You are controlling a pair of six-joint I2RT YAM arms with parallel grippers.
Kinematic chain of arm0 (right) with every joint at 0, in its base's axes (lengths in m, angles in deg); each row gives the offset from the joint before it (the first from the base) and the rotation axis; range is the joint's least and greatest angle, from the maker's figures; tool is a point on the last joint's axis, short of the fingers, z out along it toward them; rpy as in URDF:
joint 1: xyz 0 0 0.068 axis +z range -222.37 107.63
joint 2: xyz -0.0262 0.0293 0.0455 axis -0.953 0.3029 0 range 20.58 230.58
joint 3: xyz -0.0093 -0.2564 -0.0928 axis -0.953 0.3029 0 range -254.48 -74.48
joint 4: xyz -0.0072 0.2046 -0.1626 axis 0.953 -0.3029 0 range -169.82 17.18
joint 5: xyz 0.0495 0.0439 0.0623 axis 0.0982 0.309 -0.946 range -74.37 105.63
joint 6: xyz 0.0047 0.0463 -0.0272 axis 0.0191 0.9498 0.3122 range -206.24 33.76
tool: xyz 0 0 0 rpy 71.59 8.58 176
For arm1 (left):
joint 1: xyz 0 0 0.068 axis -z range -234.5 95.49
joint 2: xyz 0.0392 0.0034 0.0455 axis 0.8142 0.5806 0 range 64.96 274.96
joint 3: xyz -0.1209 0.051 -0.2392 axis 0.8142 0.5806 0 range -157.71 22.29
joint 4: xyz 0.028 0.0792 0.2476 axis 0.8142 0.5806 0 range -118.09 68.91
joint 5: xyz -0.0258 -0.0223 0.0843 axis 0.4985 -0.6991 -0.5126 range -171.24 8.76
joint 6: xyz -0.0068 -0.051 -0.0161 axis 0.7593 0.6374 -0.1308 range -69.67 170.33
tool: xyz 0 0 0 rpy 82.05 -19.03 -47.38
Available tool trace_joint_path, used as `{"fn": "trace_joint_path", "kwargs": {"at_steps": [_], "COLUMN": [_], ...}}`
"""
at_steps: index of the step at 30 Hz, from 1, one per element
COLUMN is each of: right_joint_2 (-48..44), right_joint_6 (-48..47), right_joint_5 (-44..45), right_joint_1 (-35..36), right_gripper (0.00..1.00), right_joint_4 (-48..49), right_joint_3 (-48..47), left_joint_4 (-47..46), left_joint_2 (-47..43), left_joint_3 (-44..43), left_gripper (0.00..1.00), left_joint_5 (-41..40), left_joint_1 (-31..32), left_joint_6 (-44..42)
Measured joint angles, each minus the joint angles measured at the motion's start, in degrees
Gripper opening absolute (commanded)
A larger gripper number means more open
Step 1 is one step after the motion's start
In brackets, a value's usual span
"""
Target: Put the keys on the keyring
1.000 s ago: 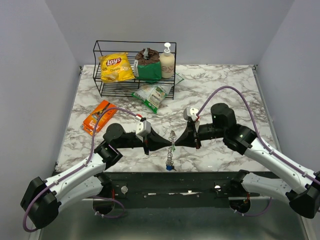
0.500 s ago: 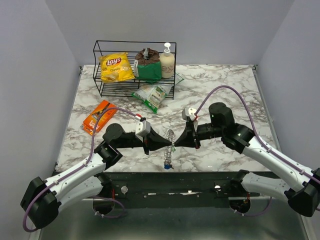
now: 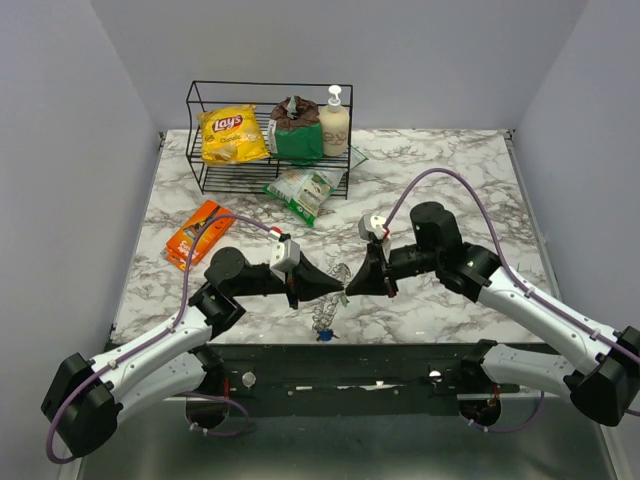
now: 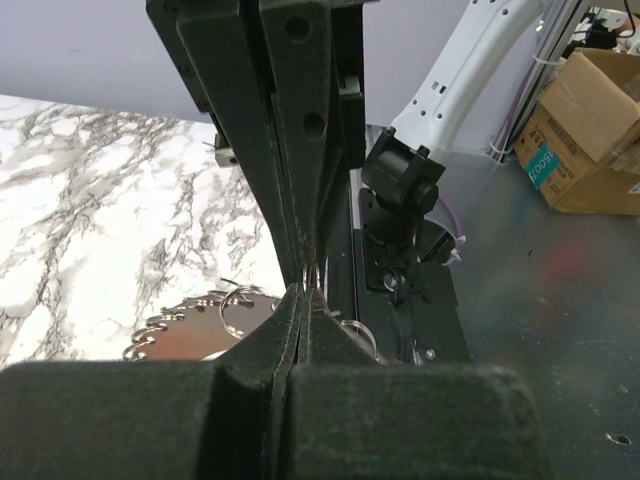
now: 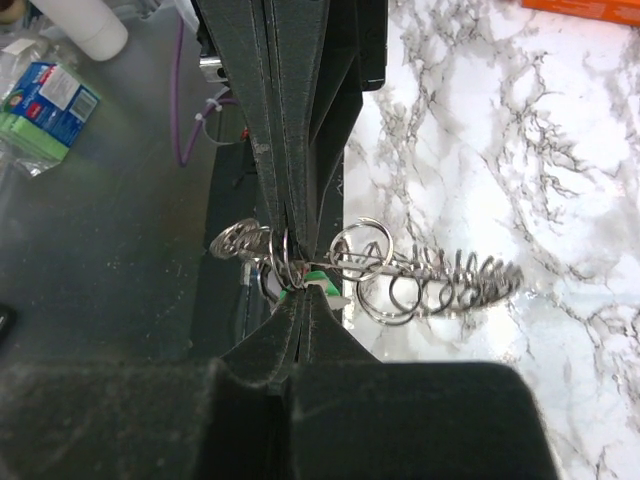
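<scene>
My two grippers meet tip to tip above the table's front edge, left gripper (image 3: 339,291) and right gripper (image 3: 351,289), both shut. Between the tips hangs the keyring (image 3: 328,308), a pale coil with metal split rings, sagging down to the left. A blue key (image 3: 322,336) dangles at its lower end. In the right wrist view my right gripper (image 5: 300,292) pinches split rings beside a green key (image 5: 320,279), and the keyring's coil (image 5: 450,275) stretches off to the right. In the left wrist view my left gripper (image 4: 305,292) is shut on a thin ring, the keyring's coil (image 4: 175,328) low left.
A black wire rack (image 3: 196,118) at the back holds a Lay's bag (image 3: 232,135), a green bag (image 3: 297,135) and a soap bottle (image 3: 334,120). A green-white packet (image 3: 302,188) lies before it. An orange packet (image 3: 197,232) lies at the left.
Both grippers stayed shut and tip to tip. The right arm pushed a little leftward, and the hanging coil bunched up and swung left, with the blue key following.
</scene>
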Motion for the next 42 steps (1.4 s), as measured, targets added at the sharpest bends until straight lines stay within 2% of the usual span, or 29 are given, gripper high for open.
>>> {"fn": "trace_joint_path", "kwargs": {"at_steps": [4, 7, 8, 9, 11, 12, 15, 18, 21, 25, 42], "right_joint_2": [1.05, 1.05, 1.05, 1.01, 0.87, 0.59, -1.18, -3.91, -6.82, -9.27, -9.51], "right_joint_6": [0.0, 0.04, 0.15, 0.15, 0.37, 0.55, 0.48, 0.66, 0.57, 0.57, 0.83], "right_joint_5": [-0.94, -1.05, -1.03, -0.96, -0.68, -0.24, 1.55, 4.31, 7.5, 10.95, 15.41], "right_joint_1": [0.07, 0.09, 0.09, 0.11, 0.22, 0.24, 0.24, 0.24, 0.24, 0.24, 0.24], "right_gripper": [0.1, 0.23, 0.29, 0.41, 0.56, 0.69, 0.86, 0.95, 1.0, 1.0, 1.0], "right_joint_4": [0.11, 0.07, 0.04, -0.13, -0.55, -0.81, -1.38, -1.86, -2.16, -2.25, -2.43], "right_joint_3": [-0.37, -0.44, -0.44, -0.44, -0.44, -0.42, -0.42, -0.39, -0.24, -0.11, 0.81], "left_joint_4": [-0.79, -1.2, -1.44, -1.75, -2.8, -3.1, -3.37, -3.37, -3.34, -3.34, -2.67], "left_joint_2": [0.24, 0.26, 0.26, 0.26, 0.2, 0.17, 0.02, -0.24, -0.48, -0.5, 0.59], "left_joint_3": [-0.02, -0.02, 0.0, -0.02, -0.07, -0.11, -0.11, -0.11, -0.11, -0.11, -0.15], "left_gripper": [0.0, 0.0, 0.0, 0.0, 0.0, 0.0, 0.0, 0.0, 0.0, 0.0, 0.0], "left_joint_5": [-0.02, -0.02, -0.07, -0.17, -0.28, -0.33, -0.68, -1.2, -1.42, -1.55, -3.78], "left_joint_1": [0.0, 0.0, 0.0, 0.0, 0.0, 0.0, 0.0, 0.02, 0.0, 0.0, 0.0], "left_joint_6": [0.26, 0.42, 0.42, 0.42, 0.35, 0.37, 0.17, -0.11, -0.39, -0.61, -1.97]}}
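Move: Both hands' shut fingertips nearly meet on a small ring. From the right hand, the keyring's big wire loop has its middle about 3 cm back, 3 cm left and 4 cm below; the green key is 2 cm back, 1 cm left and 2 cm below, and the blue tag some 10 cm back, 4 cm left and 6 cm below. From the left hand the loop's middle is about 3 cm back, 1 cm left and 5 cm below. The right fingers let go of the small ring at the left fingertips, spreading wide, and the hand draws off to the right, forward and up, about 2 cm each way, swinging some 15 degrees clockwise. The left hand keeps its pinch on the keyring, lifting about 1.5 cm, then easing forward about as far at the end. ##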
